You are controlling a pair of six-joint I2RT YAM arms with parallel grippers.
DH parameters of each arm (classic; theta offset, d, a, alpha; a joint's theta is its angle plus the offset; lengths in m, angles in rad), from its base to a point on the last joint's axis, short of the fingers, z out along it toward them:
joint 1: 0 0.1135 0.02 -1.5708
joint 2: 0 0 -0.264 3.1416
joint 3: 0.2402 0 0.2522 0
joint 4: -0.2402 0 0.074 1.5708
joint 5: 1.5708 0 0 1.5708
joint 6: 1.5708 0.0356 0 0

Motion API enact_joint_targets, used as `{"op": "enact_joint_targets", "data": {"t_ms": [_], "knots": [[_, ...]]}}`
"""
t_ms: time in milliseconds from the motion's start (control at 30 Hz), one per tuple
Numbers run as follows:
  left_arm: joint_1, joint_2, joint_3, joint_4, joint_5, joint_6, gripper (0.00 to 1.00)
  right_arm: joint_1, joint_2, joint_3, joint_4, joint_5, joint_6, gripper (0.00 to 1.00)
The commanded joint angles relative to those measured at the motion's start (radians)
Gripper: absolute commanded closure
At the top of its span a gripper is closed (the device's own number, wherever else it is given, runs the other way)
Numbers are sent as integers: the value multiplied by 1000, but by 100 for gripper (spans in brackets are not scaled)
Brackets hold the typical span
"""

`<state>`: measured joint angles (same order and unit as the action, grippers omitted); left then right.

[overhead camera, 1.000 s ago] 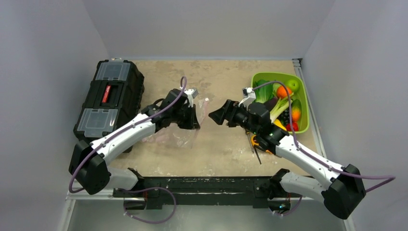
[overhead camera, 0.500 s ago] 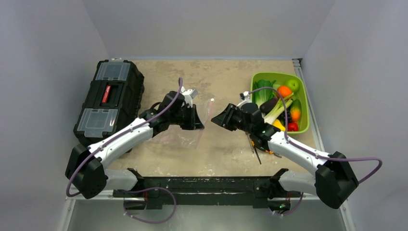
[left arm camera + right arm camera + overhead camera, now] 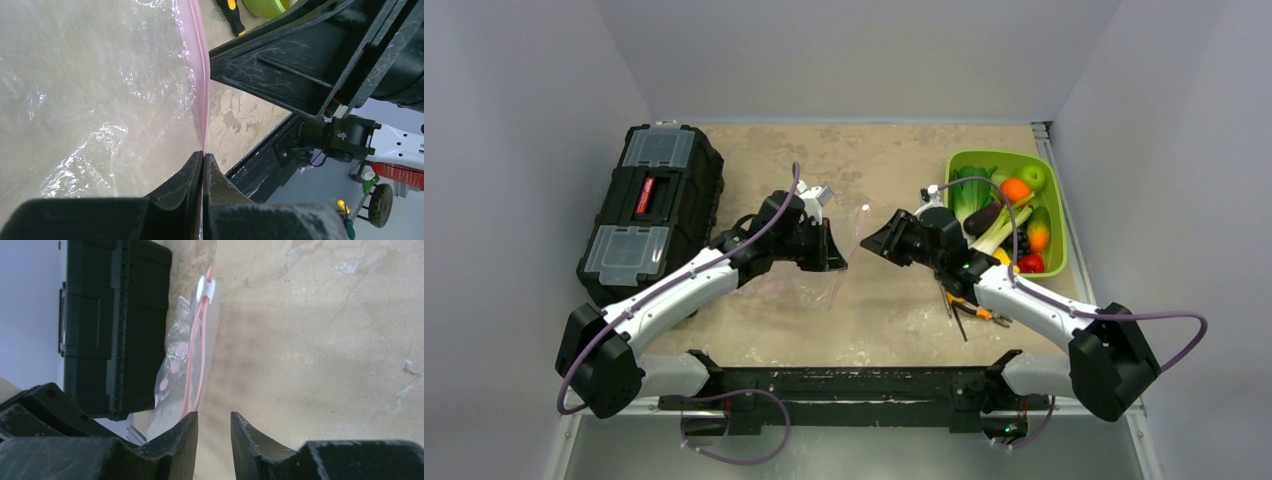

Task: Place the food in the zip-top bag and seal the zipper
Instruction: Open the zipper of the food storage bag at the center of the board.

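Note:
The clear zip-top bag (image 3: 792, 285) hangs from my left gripper (image 3: 834, 262), which is shut on the pink zipper (image 3: 200, 75) at the bag's near end. A white slider (image 3: 206, 288) sits at the zipper's far end. My right gripper (image 3: 871, 240) faces the bag mouth from the right. Its jaws stand a narrow gap apart with nothing between them, and the left fingertip (image 3: 192, 421) is just beside the zipper (image 3: 196, 355). The food, two leafy greens (image 3: 971, 200) with pale stalks (image 3: 1002, 232), lies in the lime-green bin (image 3: 984, 157).
A black toolbox (image 3: 652, 210) stands at the left, close behind the bag. The bin also holds an orange fruit (image 3: 1014, 190), a green one (image 3: 1032, 177) and a purple eggplant (image 3: 984, 217). Hand tools with orange-and-black handles (image 3: 964, 300) lie under the right arm.
My right gripper has moved down and narrowed its jaws from wide open. The left gripper keeps its hold on the zipper and has barely shifted.

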<state>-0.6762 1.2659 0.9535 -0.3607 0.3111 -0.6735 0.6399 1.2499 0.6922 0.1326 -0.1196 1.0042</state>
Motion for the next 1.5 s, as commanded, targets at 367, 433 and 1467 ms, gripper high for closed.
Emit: {"op": "enact_joint_targets", "data": {"t_ms": [367, 433, 1467], "knots": [[1, -29, 0, 35, 40, -26, 100, -25, 12, 87, 24, 45, -22, 76], [1, -30, -2, 35, 41, -26, 100, -25, 20, 86, 35, 37, -22, 76], [-120, -99, 146, -273, -389, 90, 36, 122, 119, 100, 159, -14, -49, 100]]}}
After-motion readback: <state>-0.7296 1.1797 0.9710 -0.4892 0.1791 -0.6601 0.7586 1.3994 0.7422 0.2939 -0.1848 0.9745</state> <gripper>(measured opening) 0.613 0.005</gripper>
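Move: The near lip of the zip-top bag, where the right fingers will pinch it, lies about 3 cm to the right hand's left, level in reach and height. The slider sits about 8 cm ahead of that hand and 1 cm left, and the spot the left fingers pinch is 6 cm left and 3 cm back. From the left hand, the right hand's pinch spot is 3 cm ahead and 3 cm right. Forward and up about 2 cm first, the right hand sinks level again, then sweeps left some 6 cm and back about 4 cm into the bag's mouth, yawing left about 10 degrees; one finger goes between the lips and the fingers close on the near lip. The left hand keeps its pinch until then, opens wide around the strip and starts drawing left and back. ##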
